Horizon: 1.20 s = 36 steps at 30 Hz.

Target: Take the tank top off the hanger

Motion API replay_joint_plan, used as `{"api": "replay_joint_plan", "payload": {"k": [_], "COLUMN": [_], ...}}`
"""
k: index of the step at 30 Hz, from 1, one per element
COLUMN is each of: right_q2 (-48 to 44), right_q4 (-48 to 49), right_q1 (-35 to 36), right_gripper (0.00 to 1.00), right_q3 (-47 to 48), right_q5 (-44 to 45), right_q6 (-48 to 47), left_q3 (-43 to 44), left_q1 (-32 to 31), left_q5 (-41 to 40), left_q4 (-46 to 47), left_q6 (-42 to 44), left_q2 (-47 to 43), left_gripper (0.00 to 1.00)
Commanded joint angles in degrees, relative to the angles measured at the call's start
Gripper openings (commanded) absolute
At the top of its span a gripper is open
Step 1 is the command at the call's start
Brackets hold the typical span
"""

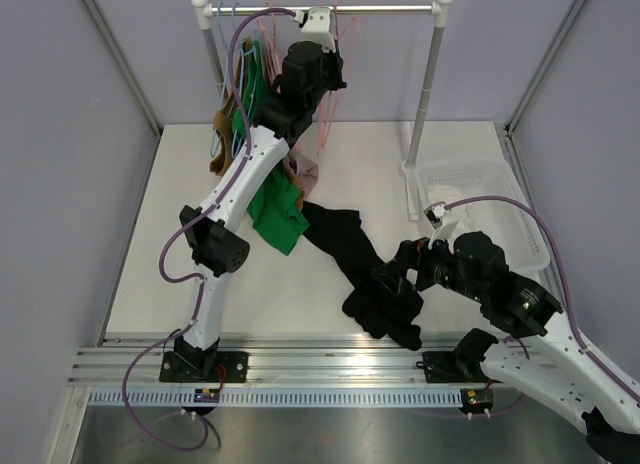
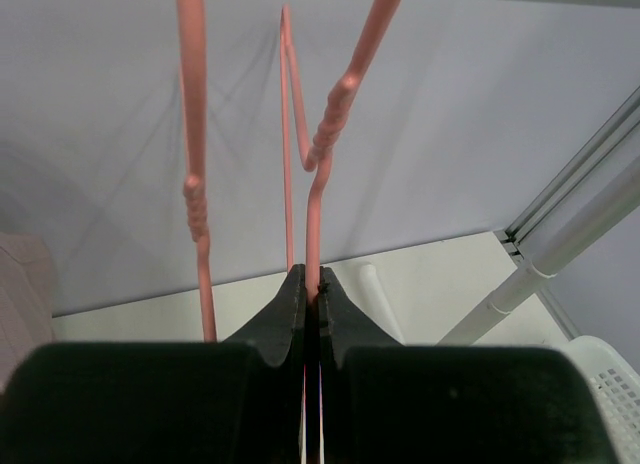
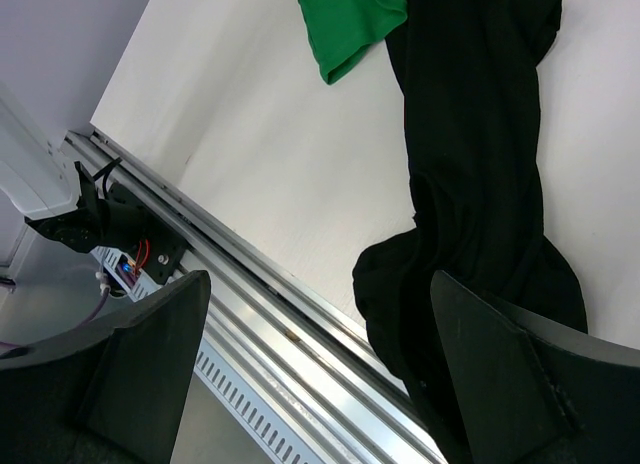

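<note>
High at the clothes rack, my left gripper (image 1: pixel 338 72) (image 2: pixel 311 279) is shut on the wire of a bare pink hanger (image 1: pixel 330 124) (image 2: pixel 318 184). Another pink hanger (image 2: pixel 195 184) hangs just to its left. A black garment, which I take for the tank top (image 1: pixel 350 246) (image 3: pixel 470 134), lies stretched out on the white table, off any hanger, bunched near the front edge. Just above that bunched end my right gripper (image 1: pixel 398 267) (image 3: pixel 320 284) stands open with nothing between its fingers.
A green garment (image 1: pixel 278 214) (image 3: pixel 345 24) hangs from the rack, its lower end beside the black one. More clothes (image 1: pixel 240 94) hang at the left end of the rack rail (image 1: pixel 380 9). A white basket (image 1: pixel 500 199) stands at the right. The metal mounting rail (image 1: pixel 320 369) runs along the front.
</note>
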Motion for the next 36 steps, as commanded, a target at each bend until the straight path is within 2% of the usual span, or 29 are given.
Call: {"api": "replay_joint_plan", "payload": {"k": [1,14,20,21,22,25,26,30,32,36], "right_q2": [-0.92,-1.88,-2.76,-2.59,-2.15,-0.66,-0.39,1.36,2.68,8.38], "right_q4": [2.79,2.71,2.36,2.36,2.36,2.27,2.27,2.79,3.06,2.18], "right_q1": [-0.26,-0.26,-0.26,-0.26,-0.26,-0.26,-0.26,-0.26,-0.26,-0.26], "right_gripper": [0.99,0.99,0.99,1.0,0.99,0.99,1.0,0.99,1.0,1.0], "right_q3": [-0.18,-0.53,-0.79,-0.71,-0.53,-0.18,-0.09,-0.09,-0.27,0.96], "right_q5": [-0.43,-0.96,-0.08,0.18,0.19,0.54,0.54,1.24,2.29,5.27], "right_q6": [-0.84,-0.57,-0.75,-0.84,-1.1,-0.93,-0.93,-0.84,-0.4,0.65], "left_q3": [3.15,2.89,0.43,-0.36,-1.23,-1.86,-1.77,-3.35,-4.84,-11.24], "left_q1": [0.37,0.63,0.1,-0.33,-0.6,-1.92,-2.35,-3.94,-4.47,-7.53], "left_q5": [0.94,1.2,1.38,1.2,1.02,-0.29,-1.08,-1.44,-1.0,-4.24], "left_q4": [4.21,4.48,4.3,4.48,4.56,3.87,3.51,2.81,2.81,2.11], "left_q6": [-1.92,-3.94,-4.12,-4.03,-3.68,-2.46,-2.1,-0.78,-0.43,2.28], "left_q2": [0.13,1.71,-0.39,-1.7,-2.41,-5.13,-5.93,-10.76,-14.96,-23.41], "left_gripper": [0.0,0.0,0.01,0.05,0.19,0.38,0.5,0.66,0.99,0.99]}}
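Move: The left hand grips the freshly emptied pink hanger, its hook at the rail, which runs crosswise about 6 cm ahead of that hand and 7 cm above. Another empty hanger's hook sits on the rail some 6 cm to the left, and the greyish-pink top hangs 15 cm left, 6 cm ahead. The black tank top lies roughly 10 cm ahead of the open right hand, 5 cm left and 22 cm below; the basket is about 30 cm ahead, 28 cm right. Down by about 2 cm, slowly, the left hand sets the pink hanger's hook over the rail, then spreads its fingers wide, lets go of the wire and pulls quickly back and up, about 8 cm behind its start and well above it. The right hand, fingers still open, hovers, then begins sinking towards the black tank top, some 2.5 cm, easing slightly forward. ##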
